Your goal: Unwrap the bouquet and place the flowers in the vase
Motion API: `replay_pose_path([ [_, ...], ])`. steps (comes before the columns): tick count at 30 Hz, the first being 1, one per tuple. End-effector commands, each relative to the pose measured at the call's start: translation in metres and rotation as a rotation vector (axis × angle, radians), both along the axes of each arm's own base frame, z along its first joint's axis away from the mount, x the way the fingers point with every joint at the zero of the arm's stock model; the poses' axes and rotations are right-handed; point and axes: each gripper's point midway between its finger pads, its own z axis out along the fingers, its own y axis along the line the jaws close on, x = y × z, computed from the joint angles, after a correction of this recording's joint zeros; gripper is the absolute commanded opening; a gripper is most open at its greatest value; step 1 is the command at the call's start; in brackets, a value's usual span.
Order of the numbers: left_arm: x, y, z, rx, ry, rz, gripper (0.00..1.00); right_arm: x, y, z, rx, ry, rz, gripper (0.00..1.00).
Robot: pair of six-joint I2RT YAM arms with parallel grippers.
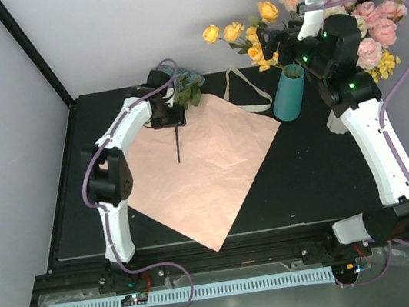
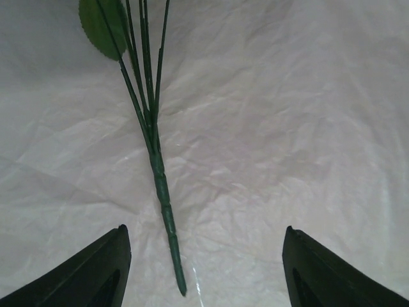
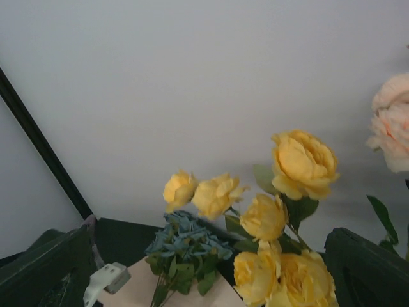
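Observation:
The bouquet is unwrapped: its pink paper lies flat on the black table. A blue flower bunch rests on the paper's far corner, its green stem pointing toward me. My left gripper hovers over that stem, open, with the stem between the fingers, nearer the left fingertip and touching neither. Yellow flowers stand in the teal vase. My right gripper is beside them above the vase, open, with the yellow blooms just ahead of it.
The cream ribbon lies loose on the table between paper and vase. A bunch of bigger pink roses in a white vase stands at the back right, behind my right arm. Black frame posts rise at the back corners.

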Motion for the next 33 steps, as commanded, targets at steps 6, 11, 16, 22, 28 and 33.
replay_pose_path([
  [6,0.024,0.012,-0.036,0.129,0.062,0.086,0.54,-0.016,-0.001,-0.010,0.022,0.042,0.004,1.00],
  [11,0.031,0.012,-0.057,0.148,0.085,0.090,0.45,-0.014,0.002,-0.011,0.047,0.049,0.018,1.00],
  [16,0.037,0.015,-0.073,0.162,0.101,0.100,0.42,-0.010,0.006,-0.012,0.073,0.058,0.037,1.00],
  [22,0.040,0.015,-0.086,0.155,0.117,0.108,0.34,-0.007,0.009,-0.012,0.083,0.063,0.044,1.00],
  [28,0.043,0.016,-0.094,0.137,0.131,0.125,0.28,-0.003,0.010,-0.012,0.085,0.066,0.047,1.00],
  [33,0.044,0.018,-0.101,0.128,0.141,0.123,0.18,-0.001,0.010,-0.013,0.084,0.066,0.046,1.00],
])
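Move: The stem of the blue flowers, just below its fork, lies about 11 cm beneath the left hand, some 3 cm ahead and 2 cm to its left. From that hand, the blue blooms are some 20 cm ahead and 1 cm right, 9 cm lower; the ribbon about 14 cm ahead and 22 cm right; the teal vase some 3 cm ahead and 33 cm right. From the right hand, the stem lies roughly 10 cm ahead, 24 cm left and 46 cm below. Downward goes the left hand, about 10 cm, easing some 3 cm forward and a little left over the blue flowers' stem. The fingers swing roughly 10 degrees nearer to vertical and close from wide to a narrow gap either side of the stem, still narrowing once the descent has stopped. The right hand, wide open, dips 2 to 3 cm up by the yellow flowers. ##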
